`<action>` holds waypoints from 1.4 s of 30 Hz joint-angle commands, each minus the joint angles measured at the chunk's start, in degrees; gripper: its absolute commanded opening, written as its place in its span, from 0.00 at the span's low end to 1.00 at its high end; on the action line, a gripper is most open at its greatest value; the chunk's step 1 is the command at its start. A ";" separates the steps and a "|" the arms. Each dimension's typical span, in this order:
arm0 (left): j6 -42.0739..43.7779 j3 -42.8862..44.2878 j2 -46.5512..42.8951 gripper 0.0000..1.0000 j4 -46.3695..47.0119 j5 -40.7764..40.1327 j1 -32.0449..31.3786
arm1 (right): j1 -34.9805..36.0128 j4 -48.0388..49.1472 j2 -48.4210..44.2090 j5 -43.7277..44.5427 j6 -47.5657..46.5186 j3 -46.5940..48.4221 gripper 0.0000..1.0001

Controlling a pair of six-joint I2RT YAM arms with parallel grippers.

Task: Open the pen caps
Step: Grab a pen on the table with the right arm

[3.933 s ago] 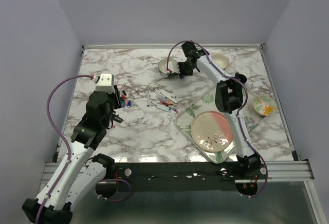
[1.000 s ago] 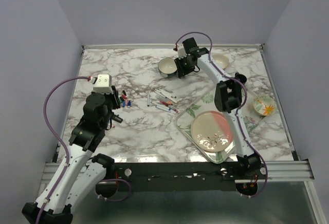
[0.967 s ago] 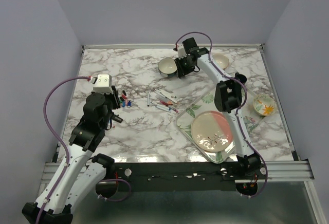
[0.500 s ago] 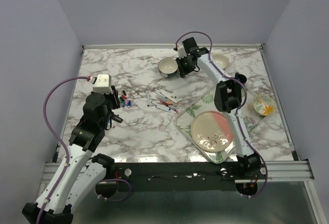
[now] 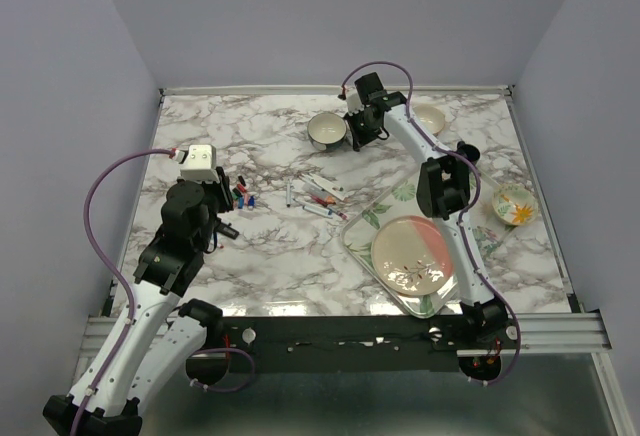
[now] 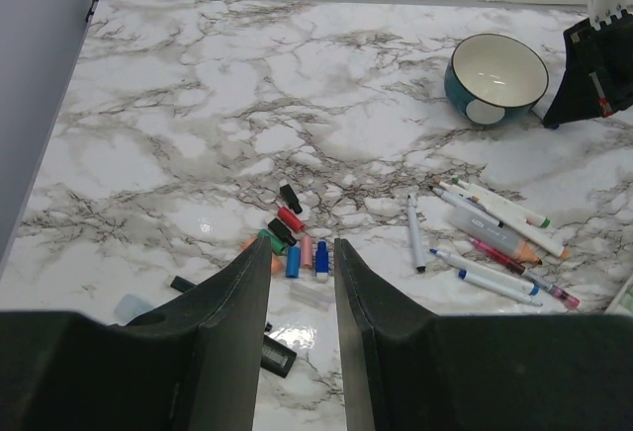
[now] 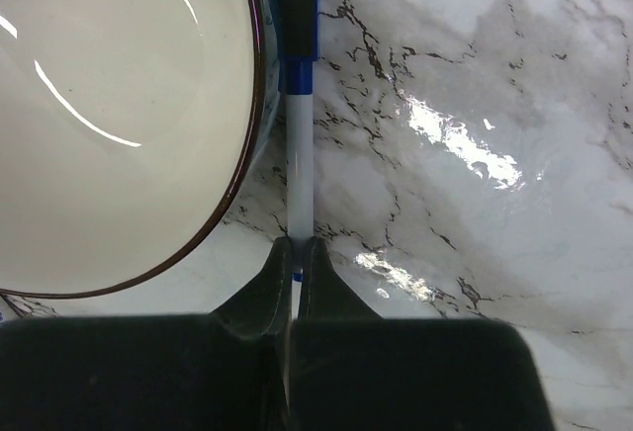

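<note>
My right gripper is shut on the white barrel of a pen at the far middle of the table. The pen's blue cap is still on and points away from the fingers, right beside the rim of a bowl. In the top view this gripper is just right of that bowl. My left gripper hangs open and holds nothing. It is above a cluster of loose pen caps: red, black, blue. Several pens lie to their right.
A black flat piece and a clear cap lie near my left fingers. A tray with a pink plate sits at the front right. Small bowls stand at the back and the right edge.
My right gripper has closed on the pen's barrel beside the bowl. The left arm has not moved.
</note>
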 commanded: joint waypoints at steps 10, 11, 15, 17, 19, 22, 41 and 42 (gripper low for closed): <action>0.27 -0.58 -0.52 0.40 1.15 0.37 0.49 | -1.36 0.44 -5.36 1.13 2.25 -6.88 0.00; 0.35 -0.58 -0.52 0.40 1.15 0.37 0.49 | -1.62 0.18 -5.89 0.86 2.34 -6.89 0.00; 0.26 -0.58 -0.87 0.40 1.15 0.37 0.49 | -2.85 -2.54 -7.99 -0.72 2.60 -8.11 0.00; 0.35 -0.67 -1.14 0.40 1.15 0.46 0.49 | -3.20 -2.63 -9.49 -2.47 2.95 -11.53 0.00; 0.18 -0.67 -1.14 0.41 1.15 0.63 0.49 | -3.47 -1.67 -12.38 -3.61 3.30 -14.78 0.00; 0.00 -0.67 -1.05 0.41 1.15 1.07 0.58 | -3.82 -0.18 -16.07 -5.81 3.74 -20.32 0.01; -46.25 -20.51 9.55 0.89 37.22 30.16 1.81 | -4.00 1.76 -33.48 -26.11 7.09 -43.24 0.01; -48.67 -22.88 12.02 0.89 46.06 30.34 1.81 | -3.91 2.46 -34.54 -26.82 7.00 -45.01 0.01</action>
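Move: The right fingers already pinch the blue-capped pen, its middle about 3 cm ahead and 3 left. The loose pens lie roughly 15 cm back and 10 left of this hand; the bowl stands some 4 cm ahead and 9 left. From the left hand, the held pen is about 28 cm ahead, 29 right and 23 below; the loose pens lie 12 ahead, 20 right, and the caps 14 ahead, 1 left, both some 22 down. Right hand carries the pinched pen some 13 cm back, rising 6; left opens, swinging right and down. ##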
